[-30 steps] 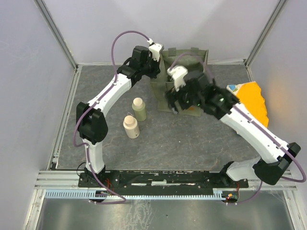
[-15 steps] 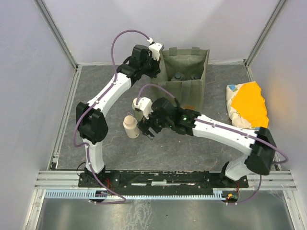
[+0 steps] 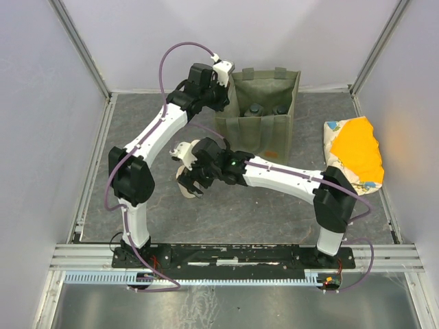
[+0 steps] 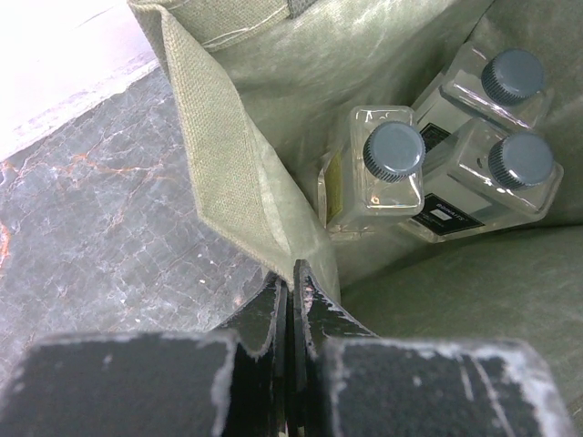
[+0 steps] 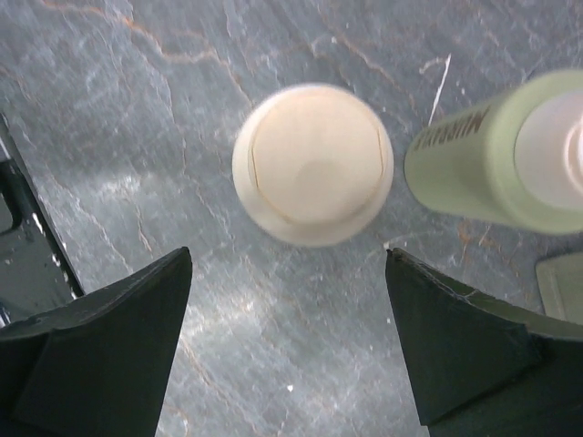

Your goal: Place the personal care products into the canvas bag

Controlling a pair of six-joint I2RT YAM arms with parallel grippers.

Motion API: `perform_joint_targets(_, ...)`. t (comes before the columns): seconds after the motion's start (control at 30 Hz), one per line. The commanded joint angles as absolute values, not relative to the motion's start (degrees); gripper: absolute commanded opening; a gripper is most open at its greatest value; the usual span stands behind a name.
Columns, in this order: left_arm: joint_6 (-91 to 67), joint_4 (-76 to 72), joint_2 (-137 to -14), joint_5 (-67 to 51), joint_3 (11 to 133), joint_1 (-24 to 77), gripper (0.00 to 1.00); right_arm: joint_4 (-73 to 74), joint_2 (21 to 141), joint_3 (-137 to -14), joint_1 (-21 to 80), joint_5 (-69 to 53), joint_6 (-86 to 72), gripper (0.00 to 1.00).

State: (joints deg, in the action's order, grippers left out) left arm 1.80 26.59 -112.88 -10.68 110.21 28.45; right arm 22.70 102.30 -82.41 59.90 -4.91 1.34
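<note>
The olive-green canvas bag (image 3: 260, 120) stands upright at the back of the table. My left gripper (image 3: 228, 92) is shut on the bag's left rim (image 4: 219, 155), the fabric pinched at its tips (image 4: 293, 273). Inside the bag lie three clear square bottles (image 4: 393, 152) with dark caps. My right gripper (image 5: 287, 300) hangs open above the cream bottle (image 5: 312, 164), which stands upright just beyond its fingertips. The olive-green bottle (image 5: 510, 155) stands to the right of it. In the top view the right gripper (image 3: 188, 179) covers most of the cream bottle (image 3: 186, 192) and hides the olive-green one.
An orange and cream soft packet (image 3: 357, 147) lies at the right side of the table. White walls close in the back and both sides. A metal rail (image 3: 233, 255) with the arm bases runs along the near edge.
My right arm has swung from over the bag, left and toward the near edge, to above the cream bottle. The left arm has stayed on the bag's rim.
</note>
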Motion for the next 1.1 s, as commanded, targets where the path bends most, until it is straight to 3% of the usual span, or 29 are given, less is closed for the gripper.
perform_joint_targets(0.0,4.83,29.07,-111.72,-12.16,112.94,27.9,0.03,20.34,105.28,-88.43,60.25,-6.56,2.64,0.95)
perform_joint_targets(1.07,4.66,28.86,-111.01,-12.52,112.37,27.47,0.03,30.91,121.1,-103.44,61.14,-0.84,6.46,0.97)
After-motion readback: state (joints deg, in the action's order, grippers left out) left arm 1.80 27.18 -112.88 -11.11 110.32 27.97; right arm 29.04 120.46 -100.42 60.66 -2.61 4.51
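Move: The white bottle I'm after stands just past my open right fingers, some 5 cm to the left and 3 cm ahead, its middle about 8 cm below. The green bottle is about 11 cm ahead and 2 cm to the left, and the canvas bag about 20 cm ahead and 15 cm to the right, its middle some 4 cm lower. From my left hand the white bottle lies roughly 22 cm back, 10 cm to the left and 18 cm below. With the fingers still wide open, I slide my right hand left and somewhat forward, then sink about 5 cm while easing farther left and forward, tipping the fingers slightly more downward. That brings them around the upper part of the white bottle, one on each side, the forward one entering the gap beside the green bottle. My left hand stays put, still pinching the bag's left rim. ##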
